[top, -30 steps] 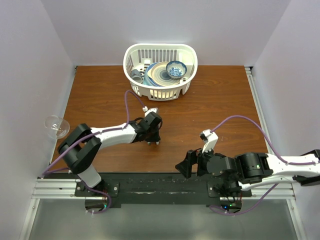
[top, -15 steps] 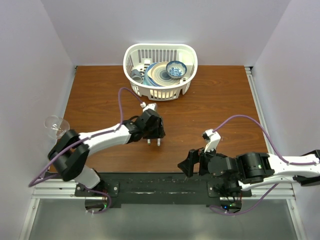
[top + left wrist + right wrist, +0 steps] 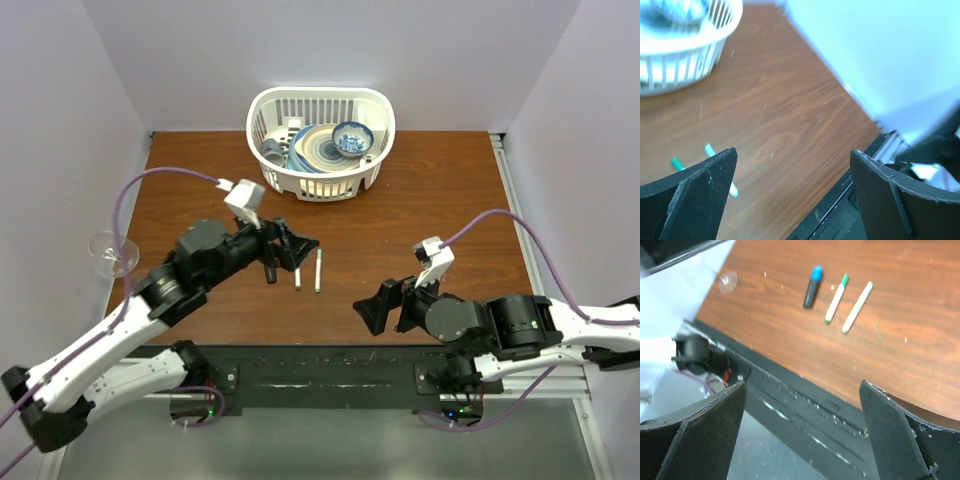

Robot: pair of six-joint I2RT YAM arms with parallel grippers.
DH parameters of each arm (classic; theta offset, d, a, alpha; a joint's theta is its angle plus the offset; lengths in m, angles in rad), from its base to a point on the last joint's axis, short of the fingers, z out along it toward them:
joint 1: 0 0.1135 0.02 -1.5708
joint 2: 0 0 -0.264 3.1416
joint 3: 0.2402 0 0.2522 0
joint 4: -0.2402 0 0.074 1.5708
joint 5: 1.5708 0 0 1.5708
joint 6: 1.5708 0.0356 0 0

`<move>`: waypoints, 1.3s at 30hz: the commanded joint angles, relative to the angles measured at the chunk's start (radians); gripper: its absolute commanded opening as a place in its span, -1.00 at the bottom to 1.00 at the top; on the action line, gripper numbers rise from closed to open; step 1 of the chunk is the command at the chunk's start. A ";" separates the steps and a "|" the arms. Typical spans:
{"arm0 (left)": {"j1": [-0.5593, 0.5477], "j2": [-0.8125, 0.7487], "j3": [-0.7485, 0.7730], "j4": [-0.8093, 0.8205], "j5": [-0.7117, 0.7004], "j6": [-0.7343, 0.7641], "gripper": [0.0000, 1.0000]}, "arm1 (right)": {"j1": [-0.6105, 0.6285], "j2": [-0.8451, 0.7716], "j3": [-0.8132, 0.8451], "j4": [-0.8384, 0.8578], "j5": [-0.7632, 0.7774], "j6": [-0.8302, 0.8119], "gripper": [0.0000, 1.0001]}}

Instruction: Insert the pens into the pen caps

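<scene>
Two white pens lie side by side on the brown table, one [image 3: 298, 275] [image 3: 835, 300] left of the other [image 3: 318, 270] [image 3: 857, 307]. Each shows green at its ends; a green pen cap [image 3: 844, 278] sits on the left pen's far end, and green tips [image 3: 709, 149] [image 3: 676, 163] show past my left finger. My left gripper [image 3: 297, 247] [image 3: 793, 151] hangs open high above and behind the pens, holding nothing. My right gripper [image 3: 386, 308] [image 3: 802, 384] is open and empty near the table's front edge, to the pens' right.
A black marker with a blue cap [image 3: 270, 270] [image 3: 812, 286] lies just left of the pens. A white basket [image 3: 330, 186] with dishes stands at the back. A clear glass [image 3: 112, 250] [image 3: 728, 281] stands at the left edge. The black rail [image 3: 320, 375] runs along the front.
My left gripper has opened, and its arm has pulled back and up to the left; the two pens now lie uncovered on the table. The right gripper shifted slightly.
</scene>
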State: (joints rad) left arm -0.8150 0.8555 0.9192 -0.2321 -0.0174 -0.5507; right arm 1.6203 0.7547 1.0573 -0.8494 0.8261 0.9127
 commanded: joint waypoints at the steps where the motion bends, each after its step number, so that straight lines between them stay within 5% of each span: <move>1: -0.006 -0.154 -0.026 0.051 0.076 0.092 1.00 | 0.000 0.003 0.079 0.065 0.197 -0.051 0.97; 10: -0.006 -0.286 -0.031 0.008 0.045 0.132 1.00 | 0.001 -0.021 0.110 0.135 0.288 -0.135 0.97; 39: -0.004 -0.243 -0.013 0.043 0.033 0.107 1.00 | 0.000 -0.074 0.090 0.138 0.294 -0.166 0.97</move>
State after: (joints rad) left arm -0.8150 0.6102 0.8936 -0.2306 0.0288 -0.4511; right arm 1.6203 0.6800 1.1336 -0.7326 1.0622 0.7464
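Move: The white pen with green ends that I last laid down, the right-hand one of two, lies some 29 cm below my left hand, about 4 cm ahead and 4 cm to its right. The other green-tipped pen is some 5 cm left of that pen and level with it; the black marker with the blue cap is about 11 cm left of it and 1 cm farther out. From my right hand, the right-hand pen is roughly 16 cm ahead, 10 cm left and 27 cm down. I keep backing off with both grippers wide open and empty. My left hand rises about 7 cm while drawing back and left, away from the pens, tipping its fingers up some 15 degrees, then eases down a little and forward. My right hand climbs about 7 cm, drifting forward and to its right, its fingers tipping up and swinging clockwise. ##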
